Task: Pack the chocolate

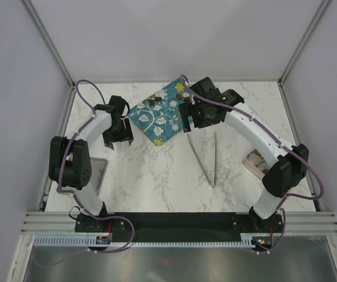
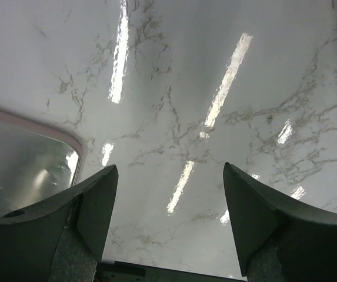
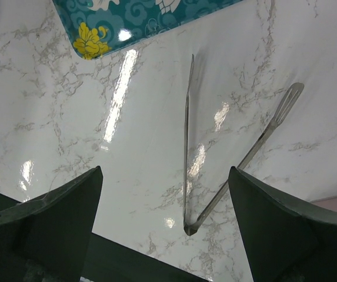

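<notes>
Several small brown pieces of chocolate lie on a teal flowered tray at the middle back of the marble table. Thin metal tongs lie flat in front of the tray's right end, their hinge toward me. My left gripper hovers open just left of the tray; its wrist view shows the gripper over bare marble, holding nothing. My right gripper is open at the tray's right end. In its wrist view the right gripper frames the tongs below, apart from them, with the tray's corner beyond.
A grey container with a pink rim sits at the left by the left arm's base and also shows as the container in the left wrist view. A pink box stands at the right beside the right arm. Enclosure walls surround the table.
</notes>
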{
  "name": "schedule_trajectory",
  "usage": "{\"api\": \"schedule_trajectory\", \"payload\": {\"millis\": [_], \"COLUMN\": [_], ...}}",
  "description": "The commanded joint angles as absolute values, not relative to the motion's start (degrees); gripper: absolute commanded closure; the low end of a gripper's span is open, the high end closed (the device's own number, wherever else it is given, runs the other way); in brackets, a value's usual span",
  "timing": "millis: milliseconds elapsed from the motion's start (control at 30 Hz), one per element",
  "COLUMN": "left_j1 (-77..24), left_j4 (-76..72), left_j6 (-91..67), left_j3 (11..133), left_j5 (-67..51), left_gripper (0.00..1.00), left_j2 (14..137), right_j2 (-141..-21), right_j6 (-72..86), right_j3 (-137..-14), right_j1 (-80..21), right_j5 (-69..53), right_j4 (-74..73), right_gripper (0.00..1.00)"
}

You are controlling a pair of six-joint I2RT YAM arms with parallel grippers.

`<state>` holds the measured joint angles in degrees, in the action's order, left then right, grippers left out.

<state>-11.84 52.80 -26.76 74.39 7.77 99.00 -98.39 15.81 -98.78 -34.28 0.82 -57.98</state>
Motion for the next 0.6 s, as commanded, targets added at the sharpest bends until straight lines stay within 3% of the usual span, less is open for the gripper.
{"api": "schedule_trajectory", "payload": {"millis": [0,567], "left_j1": [-9.85,-1.76], "left_j4": [48.52,47.90], "left_j6": [-23.55,-32.69], "left_j3": [73.74,62.23], "left_j5": [10.11,16.78], "left_gripper": [0.21,0.23], "left_j2": [100.02,92.55], "right_j2": [-95.10,-94.22], "right_j6": [16.00,16.52], "right_j3": [-98.53,-96.68], "right_j1": [-34.45,-34.54], "right_j5": [0.09,0.97], "right_j4": [-57.66,-58.27], "right_gripper": [0.04,0.04]}}
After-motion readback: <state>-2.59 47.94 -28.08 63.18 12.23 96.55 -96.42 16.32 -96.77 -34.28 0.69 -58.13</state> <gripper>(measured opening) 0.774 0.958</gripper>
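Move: The silver lid with the pink rim lies about 14 cm to the left of my empty left hand, roughly 11 cm back and 8 cm below it. Off the other way, the patterned tray's middle is some 20 cm ahead, 18 cm to the right and 7 cm down, with a dark pair of chocolates on it 27 cm ahead and 11 cm right, 6 cm down. From my right hand the lid is around 42 cm left, 12 cm back and 21 cm below. I sweep my left hand about 7 cm to the left towards the silver lid, sinking some 4 cm on the way and curling back around 3 cm in the latter half. The wrist turns about 10 degrees counter-clockwise, and my fingers stay wide open, pointing down, arriving above the lid's far right corner without gripping anything. ##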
